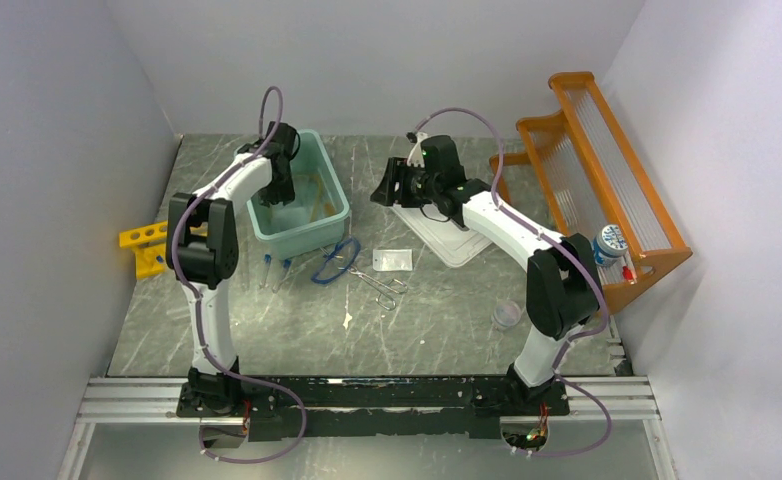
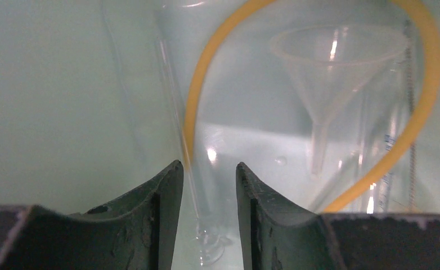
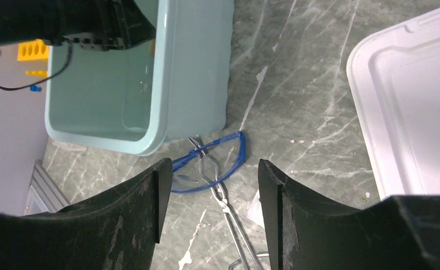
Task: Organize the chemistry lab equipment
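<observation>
My left gripper (image 1: 279, 195) is down inside the teal bin (image 1: 333, 212). In the left wrist view it (image 2: 206, 166) is open, with a clear test tube (image 2: 175, 107) lying between its fingers. A tan tubing loop (image 2: 198, 84) and a clear funnel (image 2: 333, 62) lie in the bin too. My right gripper (image 1: 382, 187) is open and empty above the table (image 3: 212, 163). Below it lie blue-framed safety glasses (image 3: 229, 163) and silver forceps (image 3: 229, 216). The glasses (image 1: 335, 260), forceps (image 1: 382, 285), two test tubes (image 1: 275, 272), a clear cup (image 1: 507, 315) and the yellow rack (image 1: 145, 245) lie on the table.
A white tray (image 1: 447, 235) lies under the right arm. A small clear bag (image 1: 392, 260) lies by the forceps. The orange shelf (image 1: 607, 170) stands at the right wall, with a white-lidded jar (image 1: 610, 241) on its lower end. Grey walls close in three sides.
</observation>
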Controlling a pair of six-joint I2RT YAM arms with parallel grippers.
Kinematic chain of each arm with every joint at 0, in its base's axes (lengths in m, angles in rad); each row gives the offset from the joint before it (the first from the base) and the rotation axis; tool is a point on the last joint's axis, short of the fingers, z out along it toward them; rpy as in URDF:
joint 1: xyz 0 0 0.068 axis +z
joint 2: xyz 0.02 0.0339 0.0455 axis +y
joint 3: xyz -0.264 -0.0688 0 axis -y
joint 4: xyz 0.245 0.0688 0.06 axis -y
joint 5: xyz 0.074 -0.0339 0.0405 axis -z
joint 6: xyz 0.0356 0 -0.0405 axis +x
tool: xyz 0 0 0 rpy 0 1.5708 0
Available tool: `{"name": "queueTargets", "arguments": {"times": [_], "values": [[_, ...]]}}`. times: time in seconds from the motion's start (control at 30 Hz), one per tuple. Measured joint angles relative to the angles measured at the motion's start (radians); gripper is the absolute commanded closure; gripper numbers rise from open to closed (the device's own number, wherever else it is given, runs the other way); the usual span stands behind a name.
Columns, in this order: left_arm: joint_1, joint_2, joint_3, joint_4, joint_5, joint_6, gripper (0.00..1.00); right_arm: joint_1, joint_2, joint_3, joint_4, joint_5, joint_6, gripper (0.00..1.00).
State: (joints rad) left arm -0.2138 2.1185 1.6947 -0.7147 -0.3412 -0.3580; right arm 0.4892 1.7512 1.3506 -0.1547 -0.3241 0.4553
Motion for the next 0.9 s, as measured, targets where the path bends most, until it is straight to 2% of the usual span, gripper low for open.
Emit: {"name": "queueTargets", "arguments": {"times": [0.2,0.43,0.67,0.9], "values": [[-0.006,-0.097,0.000,0.016,0.093,0.029,0.48,0.009,-0.024,-0.051,-0.002,0.027,-0.011,0.39],[-0.019,-0.386,-0.048,0.135,0.273,0.058,0.43,0.091,-0.068,-0.132,-0.045,0.134,-0.089,0.38],[-0.019,-0.661,-0.262,0.273,0.392,0.063,0.37,0.245,-0.068,-0.205,-0.067,0.232,-0.105,0.38],[-0.019,-0.848,-0.462,0.273,0.409,0.050,0.29,0.256,-0.041,-0.244,-0.026,0.269,0.088,0.37]]}}
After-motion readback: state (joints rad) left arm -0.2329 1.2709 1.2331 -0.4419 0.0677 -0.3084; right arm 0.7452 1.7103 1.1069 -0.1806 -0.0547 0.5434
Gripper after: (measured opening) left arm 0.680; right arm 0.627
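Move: The blue goggles lie on the table about 12 cm back and 9 cm left of the right hand, some 16 cm below it. The metal tongs, partly under them, are centred roughly 15 cm back and 4 cm left of that hand, and the white packet 12 cm back and 3 cm to its right. From the left hand, low inside the bin, the goggles are some 15 cm back and 15 cm to the right. Towards the blue goggles and tongs the right hand comes, open and empty, drawing back about 10 cm and sinking about 9 cm off the lid side, its wrist tilting slightly. Meanwhile the left hand climbs some 20 cm out of the bin, drifting right, then draws back about 10 cm, its fingers opening wider and swinging up to point more forward. ##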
